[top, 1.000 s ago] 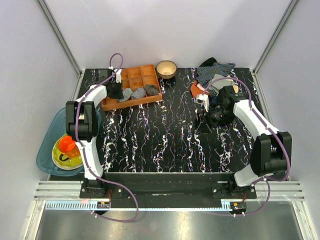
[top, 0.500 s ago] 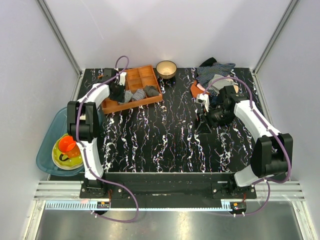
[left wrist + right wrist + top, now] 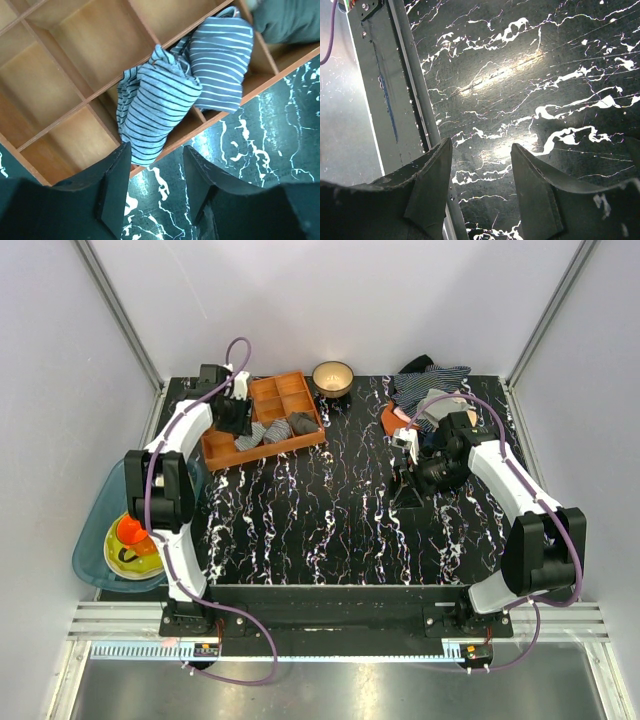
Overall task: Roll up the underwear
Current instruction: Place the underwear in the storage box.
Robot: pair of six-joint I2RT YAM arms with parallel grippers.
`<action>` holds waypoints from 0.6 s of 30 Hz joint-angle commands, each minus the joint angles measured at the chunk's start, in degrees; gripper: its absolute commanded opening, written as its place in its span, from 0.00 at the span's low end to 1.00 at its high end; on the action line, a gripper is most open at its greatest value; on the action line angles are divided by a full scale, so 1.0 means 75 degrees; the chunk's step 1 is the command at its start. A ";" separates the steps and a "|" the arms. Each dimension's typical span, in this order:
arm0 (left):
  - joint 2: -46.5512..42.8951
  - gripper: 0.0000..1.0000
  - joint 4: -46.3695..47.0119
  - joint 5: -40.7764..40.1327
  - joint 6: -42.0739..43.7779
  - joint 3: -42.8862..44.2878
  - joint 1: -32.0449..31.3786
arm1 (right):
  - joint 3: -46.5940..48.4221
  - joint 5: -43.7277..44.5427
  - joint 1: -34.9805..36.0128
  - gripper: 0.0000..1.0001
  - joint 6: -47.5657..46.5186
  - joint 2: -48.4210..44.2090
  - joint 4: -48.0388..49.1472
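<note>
The underwear seems to be the rolled striped cloth in the wooden tray, below my left gripper; a pale grey-white cloth [image 3: 434, 402] is in the clothes pile at the back right, partly hidden under a navy striped garment [image 3: 432, 380] and my right arm. An orange-red piece [image 3: 390, 420] lies at the pile's left edge. My right gripper [image 3: 406, 488] [image 3: 480, 185] is open and empty, pointing down over bare table in front of the pile. My left gripper [image 3: 236, 420] [image 3: 155, 190] is open and empty above the front edge of the wooden tray [image 3: 290, 390] [image 3: 65, 60].
Rolled striped cloths [image 3: 155, 100] [image 3: 220, 65] and a dark grey one [image 3: 290, 20] lie in the tray's compartments. A small bowl [image 3: 332, 377] stands at the back. A blue basin [image 3: 90, 550] holding a yellow bowl and an orange cup sits off the table's left edge. A black cloth [image 3: 415, 364] tops the pile.
My left arm has swung a little toward the back over the tray. My right arm has barely moved.
</note>
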 commanded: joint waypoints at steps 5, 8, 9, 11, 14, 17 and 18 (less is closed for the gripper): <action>0.0051 0.39 0.0335 0.0961 -0.0368 0.1055 0.0040 | 0.0147 -0.0232 -0.0030 0.59 -0.0174 -0.0128 -0.0100; 0.0415 0.34 0.0300 0.1020 -0.0451 0.1267 0.0040 | 0.0147 -0.0232 -0.0030 0.59 -0.0174 -0.0092 -0.0112; 0.0578 0.33 0.0300 0.1044 -0.0462 0.1290 0.0040 | 0.0147 -0.0232 -0.0030 0.59 -0.0174 -0.0092 -0.0112; 0.0743 0.32 0.0288 0.1067 -0.0486 0.1325 0.0040 | 0.0147 -0.0221 -0.0030 0.59 -0.0162 -0.0046 -0.0112; 0.1036 0.30 0.0230 0.1067 -0.0474 0.1256 0.0040 | 0.0147 -0.0186 -0.0030 0.59 -0.0174 -0.0011 -0.0123; 0.1224 0.28 0.0218 0.1056 -0.0451 0.1103 0.0040 | 0.0147 -0.0162 -0.0030 0.59 -0.0174 0.0025 -0.0124; 0.1305 0.26 0.0195 0.1032 -0.0428 0.0998 0.0040 | 0.0147 -0.0162 -0.0030 0.59 -0.0174 0.0048 -0.0124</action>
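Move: Below the left hand, the striped underwear just laid in the storage box sits about 3 cm ahead, 2 cm to the right and some 7 cm lower. Beside it, the second striped roll is about 5 cm ahead and 11 cm right of the hand, and the dark grey roll about 8 cm ahead and 19 cm right, both at much the same depth. From the right hand, that first underwear lies roughly 25 cm forward, 43 cm left and 11 cm down. Arcing up and over the underwear it has already let go of, the left hand rises about 4 cm while going forward some 3.5 cm and a little right, then turns down and drops about 5 cm towards the roll. Its fingers narrow from half open to about a quarter on the way, with nothing between them at the start; contact with the cloth can't be made out. ##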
